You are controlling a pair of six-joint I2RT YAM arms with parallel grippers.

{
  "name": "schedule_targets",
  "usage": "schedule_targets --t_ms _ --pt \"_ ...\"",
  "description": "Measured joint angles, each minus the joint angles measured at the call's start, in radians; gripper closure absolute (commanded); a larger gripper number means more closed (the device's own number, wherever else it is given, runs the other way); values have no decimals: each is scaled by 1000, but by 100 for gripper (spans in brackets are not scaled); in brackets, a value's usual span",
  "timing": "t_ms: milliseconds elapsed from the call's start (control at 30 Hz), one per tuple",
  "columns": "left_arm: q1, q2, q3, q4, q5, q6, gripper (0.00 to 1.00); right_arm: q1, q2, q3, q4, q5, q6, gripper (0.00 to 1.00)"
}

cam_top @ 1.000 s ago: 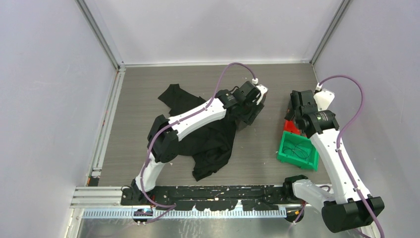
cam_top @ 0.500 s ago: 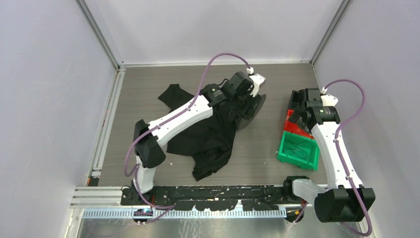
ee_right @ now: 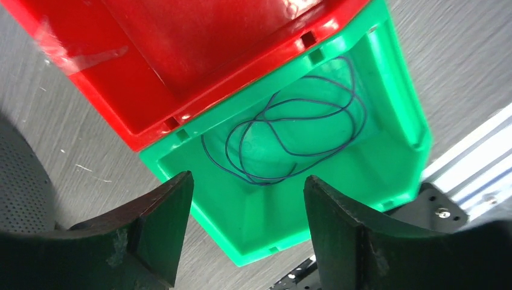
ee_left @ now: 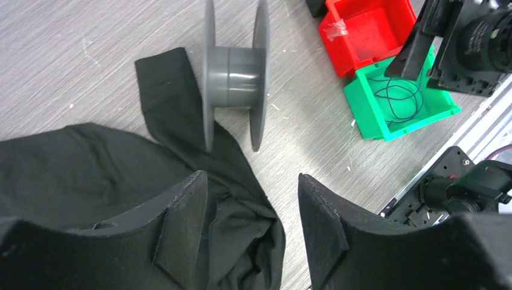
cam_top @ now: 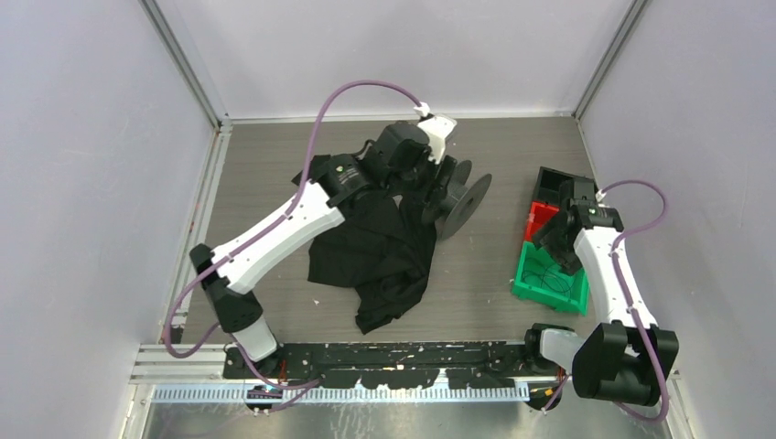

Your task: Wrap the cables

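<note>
The cables are one thin dark wire lying in loose loops on the floor of a green bin, also seen in the left wrist view as the wire and from above as the wire. My right gripper hangs open over the bin's near corner with nothing between its fingers; it shows from above as the right gripper. A bare grey spool lies on its side on the table, the same spool. My left gripper is open above black cloth just short of the spool, the left gripper.
A black garment sprawls across the table's middle, one edge under the spool's flange. A red bin butts against the green bin, and a black bin sits behind it. Side walls and the front rail bound the table.
My left arm has swung back and to the left, uncovering the spool. My right gripper has come down from the red and black bins to over the green bin, and its jaws have narrowed.
</note>
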Motion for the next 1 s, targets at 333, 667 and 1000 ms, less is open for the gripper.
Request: schedule_targets --t_ms 333,667,1000 --pt "56 -129 -127 16 -54 -6 42 -3 64 -245 198 -94 98 32" --pt "56 -134 -168 33 -55 -20 42 -3 144 -298 333 -89 122 95" --pt "59 -136 -175 39 -34 -5 44 -3 -55 -154 183 -44 95 100"
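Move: From the right hand, the cable lies coiled in the green box, almost straight below: about 10 cm down, 1 cm back and 1 cm left. The red box is some 11 cm ahead and 3 cm left, the black box roughly 19 cm ahead and level sideways. The grey spool stands about 11 cm ahead and 22 cm left, some 5 cm lower. From the left hand, the cable lies about 8 cm back, 30 cm right and 30 cm below. Straight down into the green box goes the right hand, about 10 cm with a 2 cm drift to the left, then its fingers shut fully, pinching a strand of the cable. It rises about 7 cm, with the strand between the fingertips. The left hand, already clear of the spool, backs off about 4.5 cm to the left and then holds still, fingers open. ##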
